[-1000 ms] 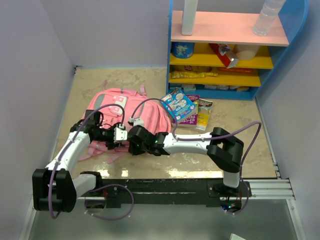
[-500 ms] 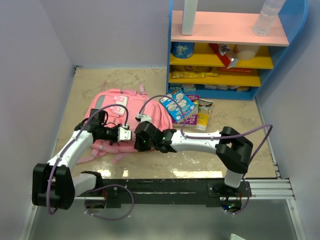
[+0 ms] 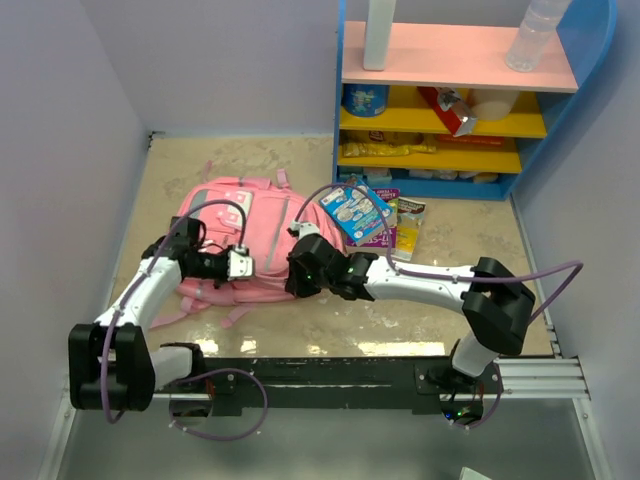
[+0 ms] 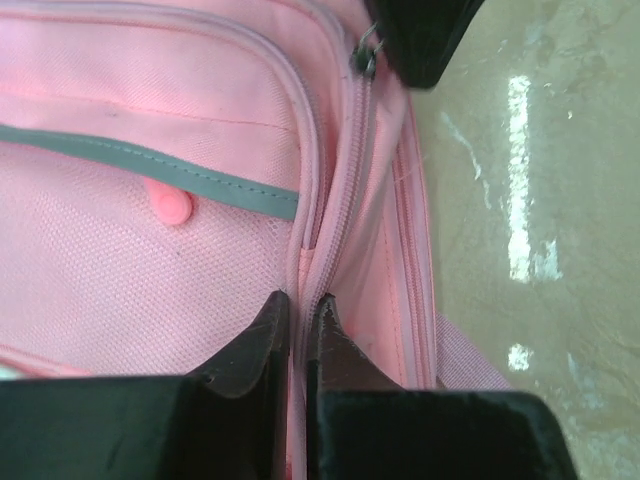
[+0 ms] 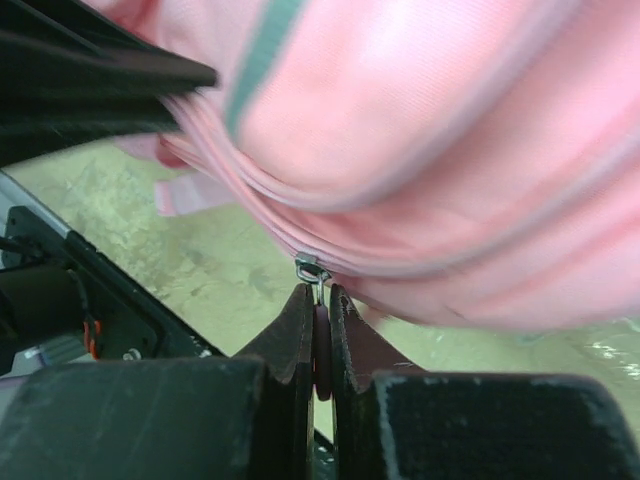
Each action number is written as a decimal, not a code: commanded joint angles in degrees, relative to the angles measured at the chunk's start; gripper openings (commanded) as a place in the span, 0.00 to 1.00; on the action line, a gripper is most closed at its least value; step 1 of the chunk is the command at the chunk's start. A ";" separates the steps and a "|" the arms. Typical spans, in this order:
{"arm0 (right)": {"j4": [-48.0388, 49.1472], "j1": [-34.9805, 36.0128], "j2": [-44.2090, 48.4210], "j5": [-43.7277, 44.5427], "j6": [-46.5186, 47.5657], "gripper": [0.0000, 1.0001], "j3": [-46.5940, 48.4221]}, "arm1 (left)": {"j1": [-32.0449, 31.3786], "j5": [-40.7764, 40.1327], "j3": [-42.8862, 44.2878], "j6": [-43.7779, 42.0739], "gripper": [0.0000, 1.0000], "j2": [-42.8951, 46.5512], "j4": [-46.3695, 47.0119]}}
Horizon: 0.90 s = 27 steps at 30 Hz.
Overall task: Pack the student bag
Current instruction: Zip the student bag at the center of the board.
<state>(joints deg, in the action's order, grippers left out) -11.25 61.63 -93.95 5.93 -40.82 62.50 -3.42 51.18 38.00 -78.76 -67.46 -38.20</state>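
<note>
The student bag (image 3: 222,215), a large pink backpack, lies flat on the table left of centre. My left gripper (image 3: 250,264) is at its near edge. In the left wrist view the left gripper (image 4: 298,300) is shut on a ridge of the student bag's (image 4: 150,250) fabric beside the zipper track. My right gripper (image 3: 294,272) is at the bag's near right corner. In the right wrist view the right gripper (image 5: 318,296) is shut on the zipper pull (image 5: 320,350), just below the metal slider (image 5: 308,268). That slider (image 4: 363,58) also shows in the left wrist view.
A blue shelf unit (image 3: 470,185) with yellow and pink shelves stands at the back right, with a bottle (image 3: 540,30) on top. A blue picture book (image 3: 355,208) and a snack packet (image 3: 408,225) lie right of the bag. Walls close in on both sides.
My left gripper has closed on the bag's fabric. My right gripper has moved right along the bag's edge with the zipper pull in it.
</note>
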 commanded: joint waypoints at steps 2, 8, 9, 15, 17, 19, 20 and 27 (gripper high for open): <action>-7.56 -4.76 4.83 8.21 4.95 0.00 -0.63 | 15.09 -17.43 3.56 -12.63 0.00 -5.13 -13.12; -6.42 -6.52 2.46 8.65 6.97 0.00 3.41 | 22.93 -17.16 6.38 -21.78 0.00 -6.80 -19.02; -6.68 -7.04 2.11 8.92 7.50 0.00 4.20 | 23.37 -17.60 6.65 -22.83 0.00 -7.33 -19.28; -8.00 -9.15 -0.18 12.60 12.25 0.00 7.99 | 26.53 -17.79 9.90 -24.76 0.00 -9.26 -18.67; -8.44 -9.59 -1.05 14.71 14.35 0.00 8.78 | 27.06 -17.17 11.48 -25.30 0.00 -9.62 -19.11; -9.23 -9.77 -1.76 14.81 15.67 0.00 9.83 | 27.06 -16.64 12.18 -25.83 0.00 -9.36 -19.28; -9.41 -9.77 -2.02 14.90 16.46 0.00 10.01 | 27.15 -16.29 12.36 -26.18 0.01 -9.18 -19.55; -3.71 -9.68 0.43 11.91 17.09 0.00 5.89 | 25.74 -7.26 13.59 -21.12 0.50 -7.34 -23.59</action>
<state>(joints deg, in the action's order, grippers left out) -10.00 58.11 -98.63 6.44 -27.92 70.48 19.14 53.91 49.28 -101.86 -75.64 -63.22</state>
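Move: The zipper pull is pinched in my right fingertips. From my left hand, which already grips the bag's zipper seam, it lies about 12 cm to the right and 3 cm back. The bag's white patch is some 15 cm ahead of my left hand, nearly in line, and a loose strap end lies 9 cm back and lower. The blue book lies about 17 cm ahead and 14 cm right of my right hand, lower down. I haul the pinched seam about 7 cm left with my left hand, away from the zipper pull, turning slightly counter-clockwise, then open my left fingers around the seam as that hand goes on left. My right hand keeps the pull pinched, going some 5 cm forward and 3 cm up, tilting up 10 degrees; it drifts left, then partly back right, sinking a little. ##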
